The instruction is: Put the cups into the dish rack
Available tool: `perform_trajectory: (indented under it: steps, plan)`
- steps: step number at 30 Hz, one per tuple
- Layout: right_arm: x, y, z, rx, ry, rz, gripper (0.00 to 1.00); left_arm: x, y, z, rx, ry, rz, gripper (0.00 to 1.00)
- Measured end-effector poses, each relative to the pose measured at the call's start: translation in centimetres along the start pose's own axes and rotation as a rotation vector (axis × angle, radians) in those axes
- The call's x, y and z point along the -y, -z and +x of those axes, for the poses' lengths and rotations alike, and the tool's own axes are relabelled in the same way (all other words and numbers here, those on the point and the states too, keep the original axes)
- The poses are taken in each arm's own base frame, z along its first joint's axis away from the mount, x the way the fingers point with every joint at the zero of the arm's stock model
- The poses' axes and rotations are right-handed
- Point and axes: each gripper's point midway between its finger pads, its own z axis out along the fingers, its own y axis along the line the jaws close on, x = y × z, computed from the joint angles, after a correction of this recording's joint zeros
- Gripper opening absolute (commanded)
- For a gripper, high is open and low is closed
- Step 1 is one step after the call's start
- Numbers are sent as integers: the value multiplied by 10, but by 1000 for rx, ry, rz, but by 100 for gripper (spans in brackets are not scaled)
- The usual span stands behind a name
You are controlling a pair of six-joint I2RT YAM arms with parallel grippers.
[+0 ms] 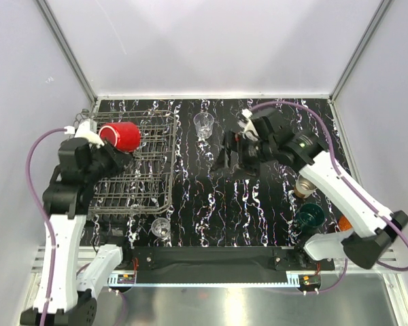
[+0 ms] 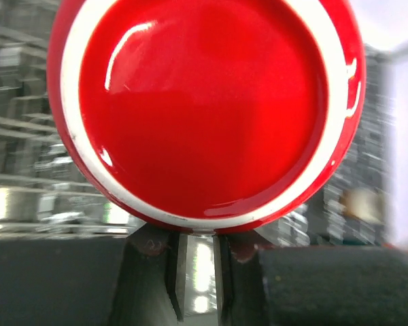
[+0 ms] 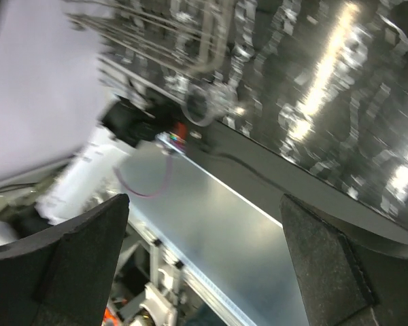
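Observation:
My left gripper [image 1: 115,151] is shut on the rim of the red cup [image 1: 120,136] and holds it on its side over the far left part of the dish rack [image 1: 153,178]. In the left wrist view the red cup [image 2: 204,109] fills the frame, its rim pinched between my fingers [image 2: 173,272]. My right gripper [image 1: 228,159] hangs open and empty over the middle of the table; its pads [image 3: 75,258] stand wide apart. One clear cup [image 1: 204,125] stands at the back centre. Another clear cup [image 1: 160,228] [image 3: 198,105] stands by the rack's near right corner.
A cream cup [image 1: 304,187] and a dark green cup [image 1: 311,216] stand at the right beside the right arm, with an orange cup [image 1: 345,223] partly hidden behind that arm. The rack's wires [image 3: 156,34] show blurred in the right wrist view.

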Motion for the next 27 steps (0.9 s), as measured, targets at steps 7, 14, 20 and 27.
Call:
perform_trajectory:
  steps: [7, 14, 20, 27]
  plan:
    - [40, 32, 38, -14, 49, 118, 99, -72, -73, -7, -63, -69, -332, 0]
    - [55, 35, 43, -8, 69, 167, 100, -126, -158, -25, -156, -188, -512, 0]
    - [54, 40, 26, 34, 123, 220, 100, -163, -193, -60, -120, -228, -595, 0]
    - [50, 47, -23, 113, 198, 290, 100, -212, -190, -72, -106, -172, -693, 0]
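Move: The left hand already holds the red cup; its goal, the far-left corner of the dish rack, lies about 20 cm ahead, 16 cm to the left and 17 cm below. The clear glass stands about 22 cm ahead and 23 cm to the right of this hand, the small glass about 13 cm back and 9 cm right, both some 25 cm below. From the empty right hand that corner is about 22 cm ahead, 42 cm left and 17 cm lower. Left carries the cup some 30 cm forward, left and down towards the rack's far-left corner; right drifts rightward. ##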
